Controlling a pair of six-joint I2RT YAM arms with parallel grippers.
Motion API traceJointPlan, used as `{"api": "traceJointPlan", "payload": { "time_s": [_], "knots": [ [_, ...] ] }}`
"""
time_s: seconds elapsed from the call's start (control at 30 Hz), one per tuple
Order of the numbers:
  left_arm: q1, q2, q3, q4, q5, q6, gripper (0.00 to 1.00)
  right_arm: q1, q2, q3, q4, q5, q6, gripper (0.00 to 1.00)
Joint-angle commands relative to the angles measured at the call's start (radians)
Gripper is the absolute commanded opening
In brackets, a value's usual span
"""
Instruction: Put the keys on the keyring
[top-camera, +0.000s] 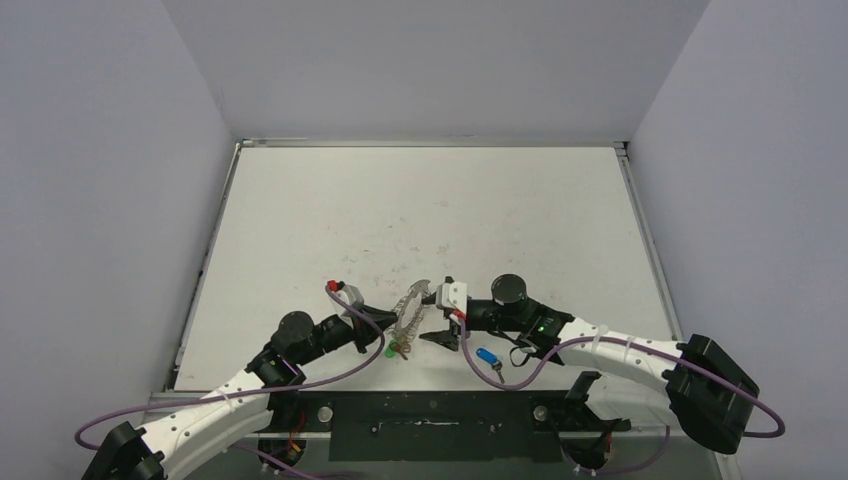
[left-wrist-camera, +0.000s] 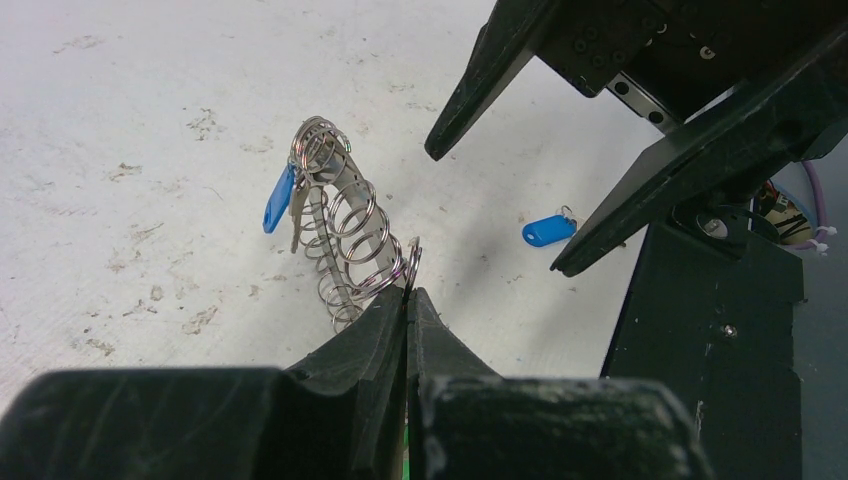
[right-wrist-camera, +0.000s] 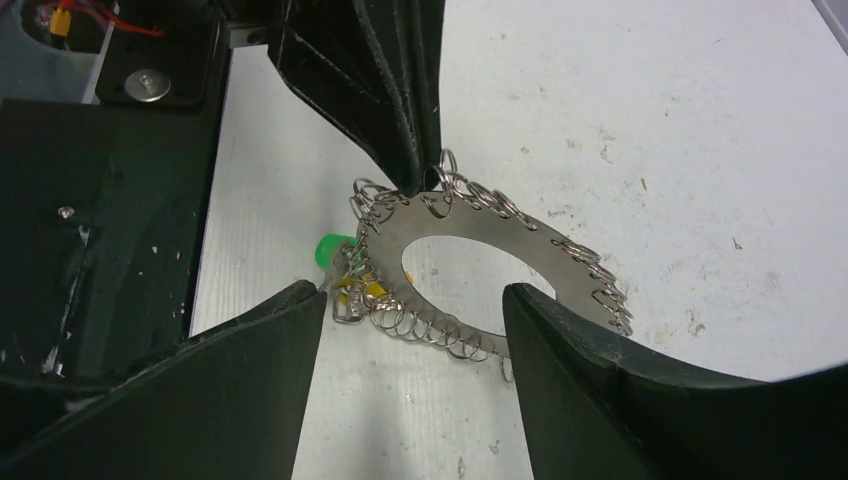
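The keyring (right-wrist-camera: 500, 222), a wide flat silver ring edged with small wire loops, stands tilted off the table. My left gripper (left-wrist-camera: 408, 296) is shut on its rim. A blue-tagged key (left-wrist-camera: 278, 200) hangs from its far end. A green tag (right-wrist-camera: 328, 248) and a yellow tag (right-wrist-camera: 362, 291) hang at its lower side. Another blue-tagged key (left-wrist-camera: 548, 230) lies loose on the table (top-camera: 420, 210). My right gripper (right-wrist-camera: 412, 300) is open just in front of the keyring (top-camera: 408, 315), with nothing between its fingers (left-wrist-camera: 470, 95).
A black mounting plate (top-camera: 430, 425) runs along the table's near edge under both arms. Purple cables (top-camera: 520, 375) loop beside the right arm close to the loose blue key (top-camera: 487, 354). Grey walls (top-camera: 100, 200) close in the sides.
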Motion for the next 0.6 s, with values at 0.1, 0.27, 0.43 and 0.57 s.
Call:
{"api": "traceJointPlan", "payload": {
  "time_s": [0.1,0.27,0.43,0.57],
  "knots": [
    [-0.005,0.001,0.017,0.017,0.004,0.015,0.0,0.031,0.048,0.035,0.04,-0.052,-0.171,0.6],
    [-0.006,0.0,0.019,0.018,0.01,0.016,0.0,0.061,0.1,0.064,0.049,-0.009,-0.178,0.53],
    [-0.009,-0.002,0.019,0.017,0.019,0.017,0.0,0.071,0.123,0.081,0.071,0.035,-0.158,0.45],
    [-0.009,-0.003,0.019,0.018,0.027,0.019,0.0,0.076,0.131,0.097,0.07,0.055,-0.151,0.38]
  ]
}}
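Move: The keyring hangs pinched in the left fingers. Its middle lies about 4 cm left of the right hand, 1 cm ahead and 3 cm below it, and from the left hand about 3 cm right and 3 cm lower, level front to back. From the right hand the green tag on the keyring is some 7 cm left, 6 cm back and 6 cm down; the loose blue-tagged key lies on the table 14 cm right, 8 cm back and 14 cm down. Downward first, some 2.5 cm and slightly back, then left about 1.5 cm: the right hand closes in on the keyring's face, fingertips tipping down slightly, its wide-open fingers narrowing by roughly a third without shutting on anything. The left hand stays put and keeps its pinch at the keyring's upper edge. ##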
